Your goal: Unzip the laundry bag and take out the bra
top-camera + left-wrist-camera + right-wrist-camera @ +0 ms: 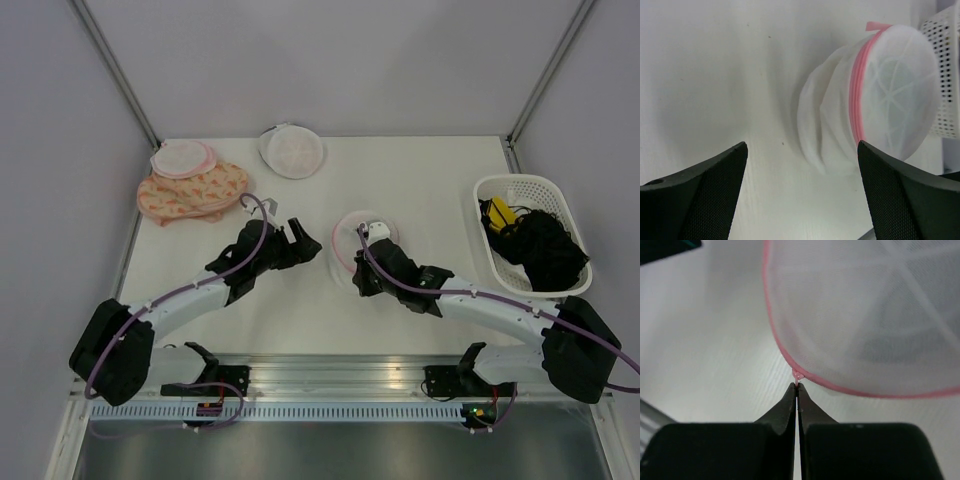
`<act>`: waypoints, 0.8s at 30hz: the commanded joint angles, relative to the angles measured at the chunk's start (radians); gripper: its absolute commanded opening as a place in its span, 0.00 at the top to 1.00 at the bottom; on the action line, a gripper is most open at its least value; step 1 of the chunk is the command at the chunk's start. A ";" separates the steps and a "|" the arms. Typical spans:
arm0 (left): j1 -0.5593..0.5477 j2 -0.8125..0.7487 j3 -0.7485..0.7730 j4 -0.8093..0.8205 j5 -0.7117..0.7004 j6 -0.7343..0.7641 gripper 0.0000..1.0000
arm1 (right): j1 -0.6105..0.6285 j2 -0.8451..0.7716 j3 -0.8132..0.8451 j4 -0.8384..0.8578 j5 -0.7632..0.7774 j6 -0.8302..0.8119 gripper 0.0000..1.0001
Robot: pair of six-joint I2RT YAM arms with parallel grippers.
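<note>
The laundry bag point(348, 238), a round white mesh case with a pink zipper rim, sits at the table's middle. In the right wrist view its pink rim curves over the laundry bag point(865, 315), and a small pink zipper pull point(798, 375) hangs from it. My right gripper point(798, 386) is shut on that pull, at the bag's near right side point(366, 238). My left gripper point(300, 240) stands open just left of the bag. In the left wrist view the laundry bag point(875, 95) lies ahead of the left gripper point(802, 150), apart from both fingers. The bra is hidden.
A white perforated basket point(575, 215) with black and yellow items stands at the right; its wall point(945, 75) shows behind the bag. A plain white round case point(291, 150) lies at the back. Another pink-edged case point(182, 158) rests on an orange patterned cloth point(195, 192) at the back left.
</note>
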 commanded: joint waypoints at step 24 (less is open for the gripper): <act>-0.136 0.074 -0.136 0.467 0.160 -0.227 0.98 | -0.001 -0.034 -0.040 0.202 -0.402 -0.076 0.99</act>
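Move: The bag's pink zipper edge, where the open left hand will close, lies about 9 cm to its right, 5 cm back and some 3 cm lower; the laundry bag's middle is roughly 15 cm right and 2 cm back. From the right hand, already shut on the zip pull, that edge is about 7 cm ahead and 5 cm left, the bag's middle 12 cm ahead. A round white bag lies some 25 cm ahead and 4 cm left of the left hand. Rightward and back, the open left hand travels about 9 cm to the zipper edge, rolling some 20 degrees so its left side drops, then shuts and pinches the pink band. Meanwhile the right hand keeps its grip on the zip pull and draws it left and back, rising some 3 cm and swinging counter-clockwise, then nearly stops. ##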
